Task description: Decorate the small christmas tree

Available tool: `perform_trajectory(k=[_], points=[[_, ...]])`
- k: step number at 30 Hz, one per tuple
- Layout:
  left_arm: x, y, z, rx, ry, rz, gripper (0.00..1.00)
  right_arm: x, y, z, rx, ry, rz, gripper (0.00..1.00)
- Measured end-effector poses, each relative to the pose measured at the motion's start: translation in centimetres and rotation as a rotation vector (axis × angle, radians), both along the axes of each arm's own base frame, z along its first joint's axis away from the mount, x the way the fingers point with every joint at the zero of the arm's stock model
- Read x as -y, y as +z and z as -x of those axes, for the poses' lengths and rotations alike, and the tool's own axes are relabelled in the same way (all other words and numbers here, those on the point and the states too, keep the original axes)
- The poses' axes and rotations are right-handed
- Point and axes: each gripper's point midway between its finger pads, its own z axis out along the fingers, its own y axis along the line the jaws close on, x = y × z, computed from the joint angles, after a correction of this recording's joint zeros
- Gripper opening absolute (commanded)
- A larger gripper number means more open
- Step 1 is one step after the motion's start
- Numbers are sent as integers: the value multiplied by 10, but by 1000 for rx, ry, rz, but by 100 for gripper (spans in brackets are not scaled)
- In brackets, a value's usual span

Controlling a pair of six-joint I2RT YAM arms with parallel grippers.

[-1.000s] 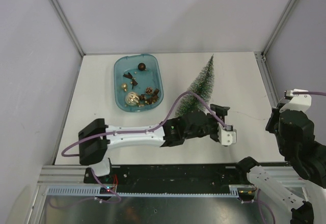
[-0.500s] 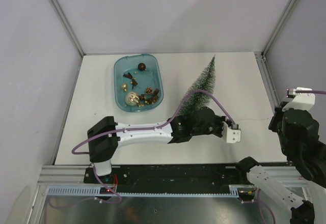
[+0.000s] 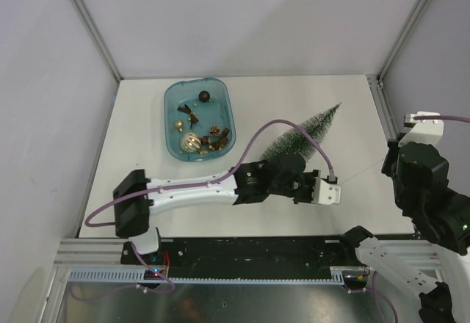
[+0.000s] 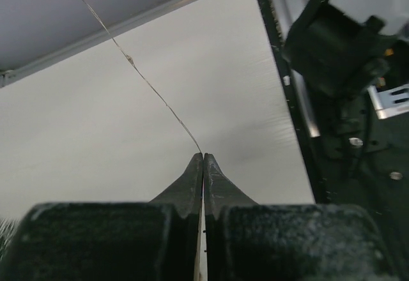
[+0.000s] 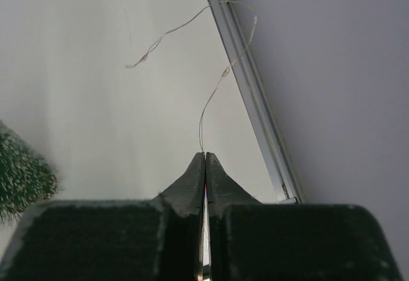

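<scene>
The small christmas tree [image 3: 305, 133], dark green with frosted tips, leans on the table with its tip toward the right rear; its bristles also show in the right wrist view [image 5: 19, 175]. My left gripper [image 3: 334, 189] sits just in front of the tree's lower part, shut on a thin wire [image 4: 153, 92] that runs out from the fingertips. My right gripper [image 3: 413, 138] hangs at the table's right edge, shut on the same kind of thin wire [image 5: 220, 80], which loops toward the far right corner. Tiny beads sit along the wire.
A blue tray [image 3: 168, 117] at the back left holds several small ornaments, among them a pale ball [image 3: 190, 142] and a dark ball [image 3: 204, 96]. A metal rail [image 5: 252, 96] borders the table's right side, with white walls all round.
My left gripper has closed on the wire and shifted a little. The tree's tip has swung down to the right. The right arm has barely moved.
</scene>
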Motion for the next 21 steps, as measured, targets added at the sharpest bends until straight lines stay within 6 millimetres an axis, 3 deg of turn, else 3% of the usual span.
perform_trajectory(k=[5, 10, 16, 21], points=[[-36, 22, 16, -66, 10, 22, 0, -14, 1, -11, 16, 53, -28, 0], [-67, 30, 7, -80, 74, 34, 0, -38, 9, -24, 58, 153, -84, 0], [-93, 14, -40, -94, 222, -11, 1, -64, 22, -45, 102, 236, -121, 0], [-103, 13, -56, -96, 273, -15, 2, -80, 35, -52, 151, 310, -154, 0]])
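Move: Roughly 9 cm ahead of the left hand, 8 cm to its left and 10 cm below is the middle of the Christmas tree, already leaning to the right. From the right hand that middle is about 20 cm to the left, 4 cm ahead and 24 cm below. The blue ornament tray stands some 30 cm to the left of the tree and 21 cm farther out. Both hands already pinch thin light wire. Drawing the pinched wire leftwards across the near side of the tree, the left hand travels about 10 cm left, first easing back and up a little, then curving forward some 7 cm, closer to the lower branches. The right hand, keeping its own pinch, follows left about 8 cm, forward 5 cm and slightly up, towards the tree; both wrists turn counter-clockwise, under 20 degrees. Contact between fingers and branches can't be seen. ##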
